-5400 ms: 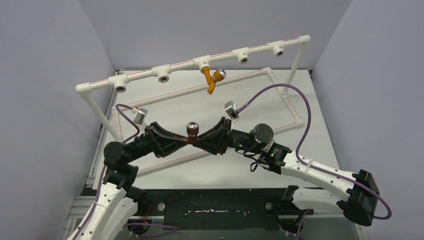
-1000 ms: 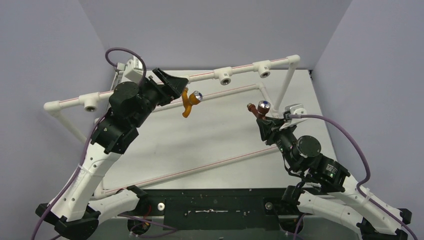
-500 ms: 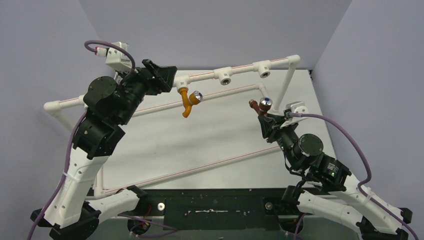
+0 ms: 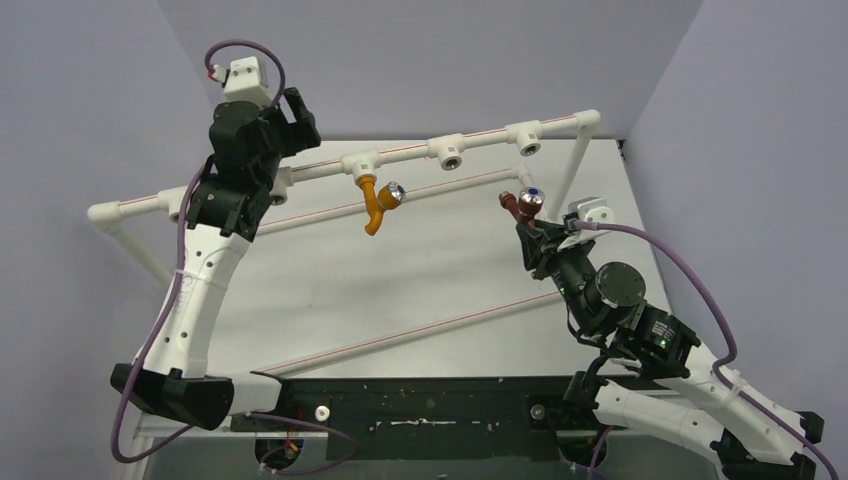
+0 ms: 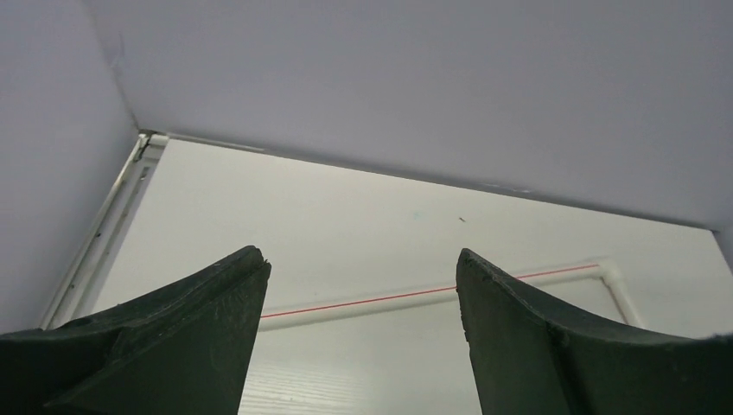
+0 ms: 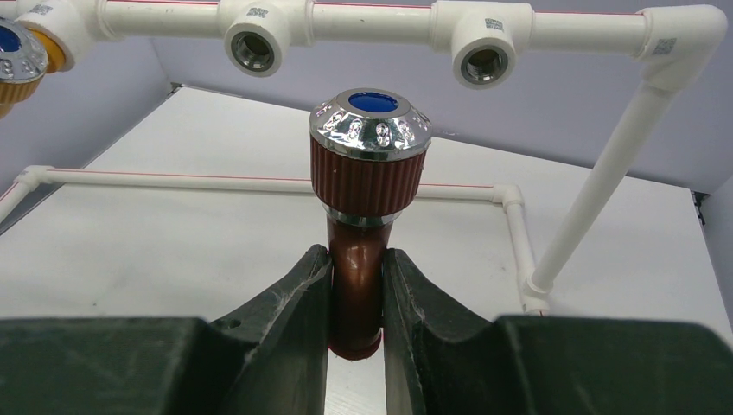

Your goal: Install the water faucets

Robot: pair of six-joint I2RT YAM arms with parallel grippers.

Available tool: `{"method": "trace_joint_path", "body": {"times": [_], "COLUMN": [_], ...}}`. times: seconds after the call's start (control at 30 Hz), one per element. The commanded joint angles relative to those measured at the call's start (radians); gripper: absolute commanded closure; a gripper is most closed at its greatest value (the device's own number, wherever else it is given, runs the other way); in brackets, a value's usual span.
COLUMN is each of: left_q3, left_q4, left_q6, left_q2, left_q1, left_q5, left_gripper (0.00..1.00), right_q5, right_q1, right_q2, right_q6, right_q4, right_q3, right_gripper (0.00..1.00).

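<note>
The orange-yellow faucet (image 4: 378, 203) hangs from a socket (image 4: 360, 163) on the white top pipe, its silver knob facing front; its edge shows in the right wrist view (image 6: 19, 65). My right gripper (image 4: 524, 226) is shut on the dark red-brown faucet (image 4: 522, 206), held upright with the silver, blue-capped knob on top (image 6: 370, 177), below and in front of two bare sockets (image 6: 256, 47) (image 6: 484, 60). My left gripper (image 4: 298, 115) is open and empty, raised high at the back left above the pipe; its jaws stand wide apart in the left wrist view (image 5: 361, 268).
The white pipe frame has a top rail (image 4: 480, 137), a right upright (image 4: 570, 170) and floor rails (image 4: 400, 335) with red lines. Grey walls close in at left, back and right. A black base rail (image 4: 420, 410) runs along the near edge.
My left arm has let go of the pipe frame near the orange-yellow faucet and swung up and back to the left. My right gripper has carried the red-brown faucet slightly up toward the top rail.
</note>
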Motion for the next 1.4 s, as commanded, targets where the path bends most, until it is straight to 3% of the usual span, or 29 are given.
{"method": "trace_joint_path", "body": {"times": [0.0,0.43,0.8,1.0,1.17,1.37], "left_q3": [-0.029,-0.303,-0.503,-0.531,-0.547,-0.553], "left_q4": [0.087,0.1,0.218,0.221,0.24,0.241], "left_q6": [-0.013,-0.004,0.013,0.012,0.002,0.019], "left_q2": [-0.023,-0.074,-0.144,-0.152,-0.159,-0.156], "left_q1": [0.093,0.103,0.101,0.091,0.074,0.03], "left_q5": [0.024,-0.163,-0.108,-0.107,-0.112,-0.18], "left_gripper": [0.23,0.23,0.23,0.23,0.23,0.23], "right_q5": [0.027,0.1,0.087,0.085,-0.002,-0.201], "right_q1": [-0.003,-0.009,-0.112,-0.168,-0.231,-0.37], "right_q2": [0.008,0.043,0.029,0.007,-0.014,-0.011], "right_q6": [-0.03,-0.121,-0.286,-0.406,-0.465,-0.409], "right_q4": [0.067,0.107,0.272,0.368,0.424,0.467], "right_q3": [0.041,0.007,-0.074,-0.118,-0.151,-0.174], "right_gripper": [1.0,1.0,1.0,1.0,1.0,1.0]}}
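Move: The brown faucet is already in the right fingers, bound for the rightmost open socket of the white rack, about 16 cm straight ahead of that hand and 3 cm above it. The next socket lies about 14 cm ahead and 15 cm left, the installed orange faucet some 5 cm ahead and 28 cm left; the rack's corner elbow is around 20 cm ahead, 11 cm right. From the empty left hand the rightmost socket is roughly 43 cm right, 8 cm back and 5 cm lower. The brown faucet, still pinched by its spout with the knob up, is carried by the right hand about 6 cm right and 6 cm forward, starting slowly, towards the rightmost socket; the wrist turns clockwise, tips its fingers up and rolls left side down, each some 15 degrees. The wide-open left hand, reaching beyond the rail, swings 6 cm left and sinks 6 cm, then rises about 2.5 cm as its fingers tip up, its forearm seeming to bear on the rack. ##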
